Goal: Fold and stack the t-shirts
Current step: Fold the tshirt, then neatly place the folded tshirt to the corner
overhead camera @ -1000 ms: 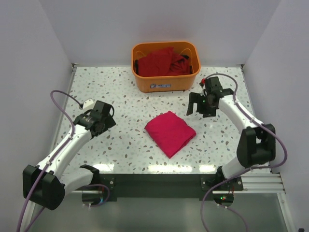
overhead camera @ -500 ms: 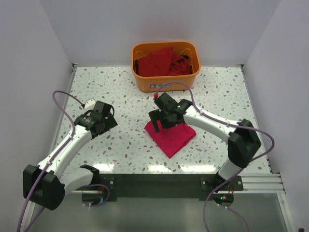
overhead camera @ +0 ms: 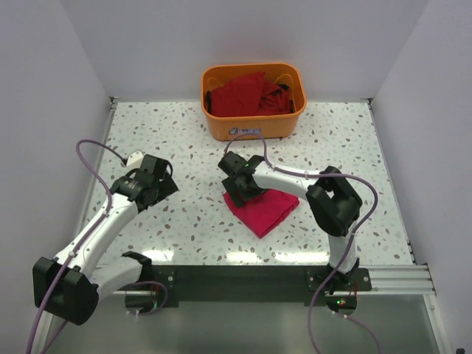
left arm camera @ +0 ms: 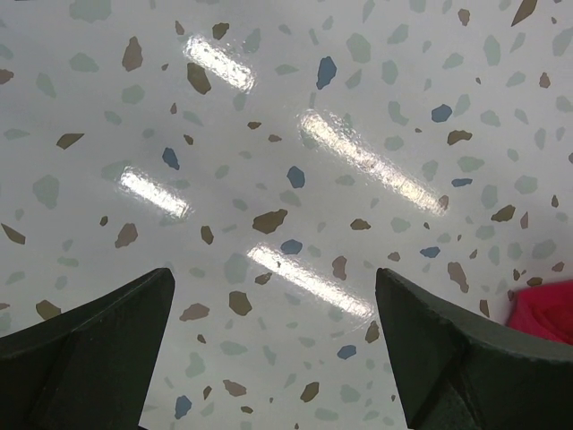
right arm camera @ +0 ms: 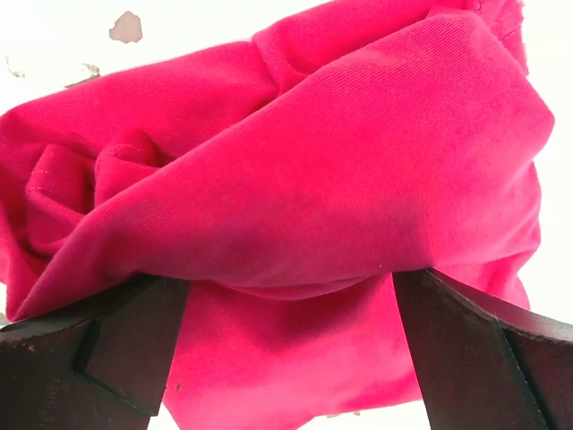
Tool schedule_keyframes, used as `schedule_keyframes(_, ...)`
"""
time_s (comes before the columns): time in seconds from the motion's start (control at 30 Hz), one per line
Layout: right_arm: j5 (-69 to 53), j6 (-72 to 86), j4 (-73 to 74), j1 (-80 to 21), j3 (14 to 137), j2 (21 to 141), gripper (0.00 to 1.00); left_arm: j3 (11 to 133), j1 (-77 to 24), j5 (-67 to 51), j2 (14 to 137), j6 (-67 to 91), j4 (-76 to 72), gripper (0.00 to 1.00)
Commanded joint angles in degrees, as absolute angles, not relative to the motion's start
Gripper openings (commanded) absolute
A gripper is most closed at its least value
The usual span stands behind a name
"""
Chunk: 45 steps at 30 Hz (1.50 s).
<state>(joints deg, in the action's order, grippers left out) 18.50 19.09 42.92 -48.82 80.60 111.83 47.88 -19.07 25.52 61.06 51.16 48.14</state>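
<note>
A bright pinkish-crimson t-shirt (overhead camera: 267, 210) lies folded on the table's middle. My right gripper (overhead camera: 238, 187) is low at its far-left corner. In the right wrist view that t-shirt (right arm camera: 295, 152) fills the picture, and a bulging fold of it hangs between the wide-apart fingers of my right gripper (right arm camera: 291, 291), which is open. Darker red t-shirts (overhead camera: 247, 96) are heaped in the orange basket. My left gripper (overhead camera: 157, 184) is open over bare table to the left; in its wrist view my left gripper (left arm camera: 273, 287) holds nothing, and an edge of the pink t-shirt (left arm camera: 548, 309) shows at the right.
The orange plastic basket (overhead camera: 254, 130) stands at the back centre of the speckled table (overhead camera: 346, 147). White walls close in the left, right and back sides. The right arm's cable (overhead camera: 251, 140) loops just in front of the basket.
My right arm has swung from the back right of the table leftward and down to the folded t-shirt's far-left corner. The left arm has barely moved.
</note>
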Motion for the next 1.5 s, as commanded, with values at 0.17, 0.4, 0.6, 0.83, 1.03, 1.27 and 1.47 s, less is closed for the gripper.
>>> schedule_keyframes(0.17, 22.94, 24.85, 41.41, -50.27, 75.61, 94.25, 0.99, 47.55, -18.46, 24.79, 58.71, 47.91, 46.68, 1.00)
schedule_keyframes(0.4, 16.98, 49.89, 38.66, -43.98, 54.34, 68.31, 0.99, 47.90, -18.37, 23.91, 59.06, 46.14, 45.88, 1.00)
schedule_keyframes(0.6, 8.70, 62.83, 28.41, -41.31, 38.59, 63.45, 0.91, 47.20, -18.28, 22.24, 59.85, 44.74, 44.04, 1.00)
schedule_keyframes(0.83, 15.20, 68.11, 17.60, -41.05, 33.58, 67.67, 0.71, 45.45, -18.28, 20.13, 59.33, 44.47, 42.46, 1.00)
schedule_keyframes(1.03, 16.08, 68.12, 17.57, -41.05, 34.53, 73.56, 0.66, 44.82, -18.28, 19.60, 58.89, 44.39, 42.27, 1.00)
schedule_keyframes(1.27, 21.09, 65.76, 24.16, -39.83, 34.36, 72.86, 0.35, 45.53, -18.28, 20.04, 58.36, 44.39, 41.84, 1.00)
schedule_keyframes(1.47, 18.64, 50.03, 28.30, -30.88, 40.69, 79.09, 0.00, 47.99, -18.28, 21.88, 60.03, 43.24, 42.71, 1.00)
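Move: The right hand hovers open just over the far-left part of the folded tshirt. The tshirt's middle is some 3 cm back and 4 cm to the right, and its near-right edge, gripped next, about 7 cm back, 10 cm right and 2 cm below. The orange box stands roughly 23 cm ahead and 3 cm right. From the left hand that edge lies about 31 cm right, 2 cm back and 10 cm below. Up, back and to the right, the open right hand arcs over the tshirt, climbing nearly 14 cm, then drops beside its near-right edge, the wrist turning about 45 degrees clockwise with its left side raised. Low down, it creeps forward and then right while the fingers close almost fully, pinching the edge. ##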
